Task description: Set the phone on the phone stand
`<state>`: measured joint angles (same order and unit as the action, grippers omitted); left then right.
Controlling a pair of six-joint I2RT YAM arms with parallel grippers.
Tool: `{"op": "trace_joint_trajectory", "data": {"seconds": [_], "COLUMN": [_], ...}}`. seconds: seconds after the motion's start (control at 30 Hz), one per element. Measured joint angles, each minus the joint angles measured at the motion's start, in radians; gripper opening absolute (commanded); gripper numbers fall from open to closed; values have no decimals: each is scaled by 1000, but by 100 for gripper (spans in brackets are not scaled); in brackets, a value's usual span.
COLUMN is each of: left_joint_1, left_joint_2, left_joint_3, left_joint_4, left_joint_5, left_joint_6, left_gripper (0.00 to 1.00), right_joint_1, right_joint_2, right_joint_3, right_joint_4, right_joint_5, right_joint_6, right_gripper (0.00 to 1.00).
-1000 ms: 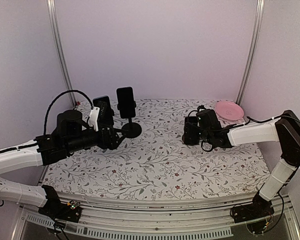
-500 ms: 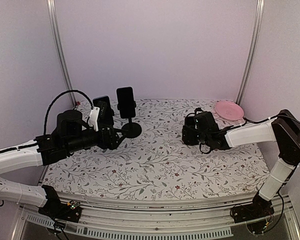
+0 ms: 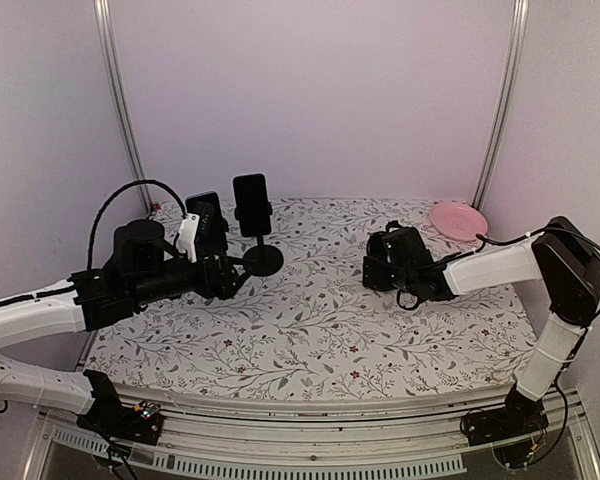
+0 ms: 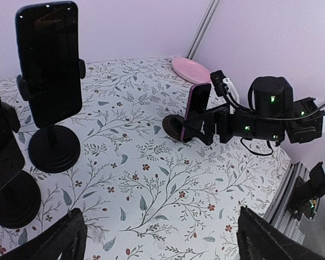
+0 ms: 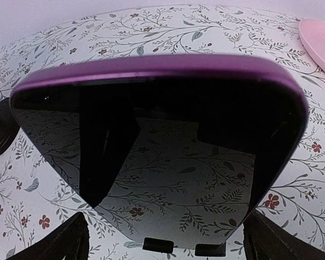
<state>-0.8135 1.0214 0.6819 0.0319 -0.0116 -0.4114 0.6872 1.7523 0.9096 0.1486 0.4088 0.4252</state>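
The phone (image 5: 162, 146), in a purple case with a dark screen, fills the right wrist view. It leans upright with its lower edge on the two lips of a low dark phone stand (image 4: 173, 127). In the left wrist view the phone (image 4: 197, 103) stands at mid-table. My right gripper (image 5: 176, 248) is open, its fingers (image 5: 59, 244) low on either side of the phone and apart from it. In the top view this gripper (image 3: 382, 262) hides the phone. My left gripper (image 4: 168, 244) is open over bare cloth at the left (image 3: 230, 278).
A black phone on a tall round-based stand (image 3: 252, 208) is at the back left, with a second one (image 3: 207, 215) beside my left wrist. A pink plate (image 3: 458, 220) lies at the back right. The floral tablecloth (image 3: 310, 330) covers the table.
My right arm has shifted slightly left, its gripper staying open by the purple phone. The left arm has not moved.
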Motion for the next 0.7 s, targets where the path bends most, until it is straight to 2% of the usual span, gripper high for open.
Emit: {"op": "trace_joint_trajectory", "data": {"seconds": [0.43,0.7], "left_joint_1": [0,0], "left_joint_2": [0,0], "left_joint_3": [0,0], "left_joint_4": [0,0], "left_joint_5": [0,0], "left_joint_6": [0,0], "left_gripper": [97,97], "right_joint_1": [-8,-8], "right_joint_2": [7,7], "right_joint_3": [0,0], "right_joint_4": [-6,-6], "right_joint_5": [1,1], "right_joint_6": [-13,-21], "right_gripper": [76,74]}}
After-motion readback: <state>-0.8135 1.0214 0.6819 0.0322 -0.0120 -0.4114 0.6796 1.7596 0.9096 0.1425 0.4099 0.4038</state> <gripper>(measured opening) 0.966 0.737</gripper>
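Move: The phone is already on the low stand between my wide-open right fingers, its middle about 4 cm above them and 1 cm ahead, hardly off to either side. That stand's round base is about 2 cm ahead and 5 cm below. The nearest filled tall stand has its base some 28 cm left, 8 cm ahead and 5 cm lower; the pink plate is about 21 cm ahead, 22 cm right and 6 cm lower. From my left hand the phone lies some 15 cm ahead, 31 cm right and 12 cm lower. I close my right fingers about a quarter of their range onto the phone's side edges, low on the phone, until they stop and pinch it. The hand all but stays in place meanwhile, easing down and to my right by only about half a centimetre each, with the wrist steady. ##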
